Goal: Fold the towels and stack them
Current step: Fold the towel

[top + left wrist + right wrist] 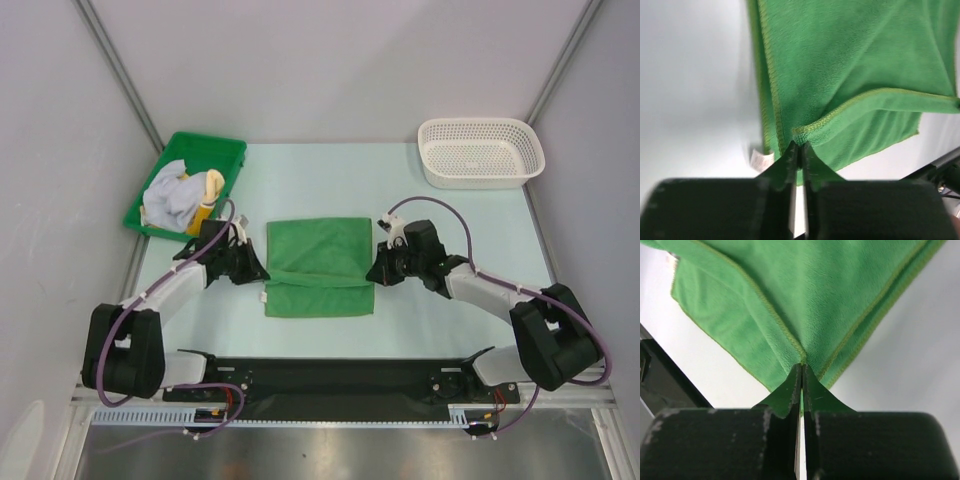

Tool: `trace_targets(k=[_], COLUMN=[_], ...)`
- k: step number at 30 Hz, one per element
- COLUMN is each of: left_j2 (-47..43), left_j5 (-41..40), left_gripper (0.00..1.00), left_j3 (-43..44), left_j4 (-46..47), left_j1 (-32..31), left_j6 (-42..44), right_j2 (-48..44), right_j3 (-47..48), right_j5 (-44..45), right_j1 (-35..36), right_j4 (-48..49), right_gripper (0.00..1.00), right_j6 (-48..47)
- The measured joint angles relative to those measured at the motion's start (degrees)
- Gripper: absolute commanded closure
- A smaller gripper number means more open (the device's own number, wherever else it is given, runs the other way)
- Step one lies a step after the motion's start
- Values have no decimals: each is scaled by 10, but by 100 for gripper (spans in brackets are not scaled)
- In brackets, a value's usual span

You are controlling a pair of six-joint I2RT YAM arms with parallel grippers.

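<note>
A green towel [320, 262] lies in the middle of the table, its far part folded forward over the near part. My left gripper [262, 272] sits at the fold's left end. In the left wrist view its fingers [800, 145] stand almost together, a thin slit between them, pinching the hemmed corner of the green towel [850, 60]. My right gripper [372, 272] is at the fold's right end. Seen from the right wrist, it [802, 365] is shut on the corner of the green towel [805, 295]. A white towel [170, 200] and a yellow towel [208, 190] lie crumpled in the tray.
The green plastic tray [225, 145] stands at the back left corner, just behind my left arm. A white mesh basket [480, 150] stands at the back right. Grey walls close in the table on both sides.
</note>
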Motion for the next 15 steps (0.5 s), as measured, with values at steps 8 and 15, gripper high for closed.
trace_targets(k=[8,15], left_j2=[-62,-108], left_j5=[-83,-108], left_gripper=[48,43], left_j3=[-19,-34], left_j4=[-49,-26], left_j1=[-3,-5], left_j6=[-39,-74], right_j2=[-45,-84], right_j3=[-20,-24], right_j5=[63,76], right_j1=[7,7], right_j4=[-60,-112], right_gripper=[75,70], right_j6=[20,46])
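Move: Both hands still pinch the corners of the towel's folded-over edge, low above its bottom layer. Each corner's laying spot is roughly 2 cm back and 2 cm below its hand. The bottom layer's near edge middle lies about 9 cm back and 15 cm right of the left hand, or 9 cm back and 15 cm left of the right hand. The white tag sits 4 cm back and 1 cm left of the left hand. Both hands dip about 1 cm, open and let go of the folded edge, parting outward about 3 cm. ##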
